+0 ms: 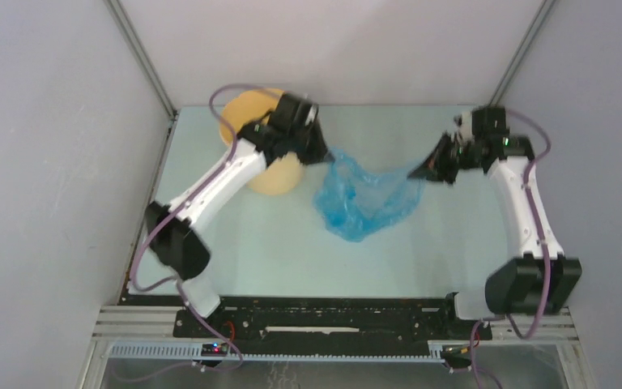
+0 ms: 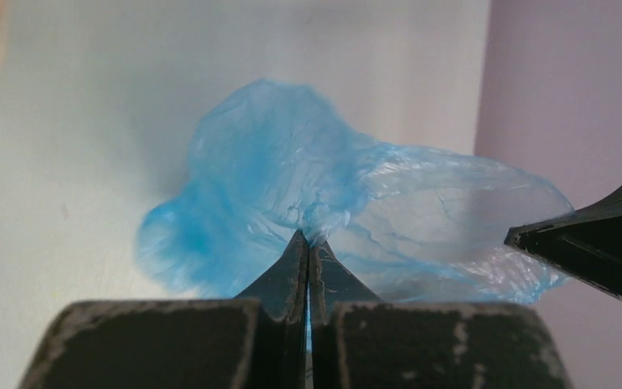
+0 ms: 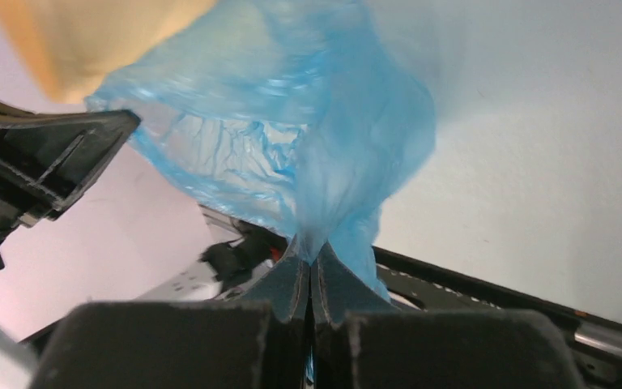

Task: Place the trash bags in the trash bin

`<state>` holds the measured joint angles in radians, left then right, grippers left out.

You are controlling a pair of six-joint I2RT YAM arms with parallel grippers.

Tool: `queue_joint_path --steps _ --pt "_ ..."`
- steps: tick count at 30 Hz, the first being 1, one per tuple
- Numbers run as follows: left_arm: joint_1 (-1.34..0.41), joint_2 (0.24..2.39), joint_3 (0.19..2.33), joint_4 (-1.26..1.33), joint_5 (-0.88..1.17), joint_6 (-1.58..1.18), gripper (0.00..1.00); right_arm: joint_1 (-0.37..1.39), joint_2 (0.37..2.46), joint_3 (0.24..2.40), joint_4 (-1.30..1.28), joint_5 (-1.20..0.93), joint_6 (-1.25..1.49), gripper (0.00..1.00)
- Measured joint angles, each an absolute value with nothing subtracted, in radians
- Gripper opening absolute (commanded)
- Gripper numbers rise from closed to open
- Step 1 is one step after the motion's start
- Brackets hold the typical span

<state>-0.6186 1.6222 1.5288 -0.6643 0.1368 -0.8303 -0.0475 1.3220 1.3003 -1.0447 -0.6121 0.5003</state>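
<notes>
The light-blue translucent trash bag (image 1: 366,198) hangs stretched between both grippers above the table middle. My left gripper (image 1: 325,156) is shut on its left edge, pinching a fold of film (image 2: 312,237) between the tips. My right gripper (image 1: 418,172) is shut on the bag's right edge, where the plastic bunches into the closed tips (image 3: 312,258). The bag (image 3: 291,121) sags open between the two holds. The pale yellow-tan trash bin (image 1: 269,166) stands at the back left, partly hidden behind my left arm, just left of the bag; its blurred side (image 3: 89,36) shows in the right wrist view.
Grey enclosure walls (image 1: 65,162) close in on both sides and the back. The black base rail (image 1: 324,312) runs along the near table edge. The right gripper's fingers (image 2: 599,243) enter the left wrist view from the right.
</notes>
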Motion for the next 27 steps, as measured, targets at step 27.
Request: queue_joint_path --steps 27 --pt "-0.858 1.145 0.709 -0.530 -0.092 -0.779 0.00 0.113 0.831 0.590 -0.923 -0.648 0.488 0.00"
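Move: The blue trash bag hangs pinched between both grippers; its middle lies about 9 cm to the left hand's right, 3 cm back and some 12 cm below. From the right hand the bag's middle is roughly 12 cm left, 1 cm farther out and 12 cm below. The open yellow bin stands about 16 cm left of the left gripper and 8 cm farther out, its middle some 10 cm lower. Keep both grippers shut on the bag's edge and fling it: sweep both hands up over 30 cm, first forward and then back, letting the fingers swing up 50 to 65 degrees. Then whip both down roughly 45 cm, tipping the fingers down again, to finish lower and nearer the base than now, the left hand also drawn out to the left. ##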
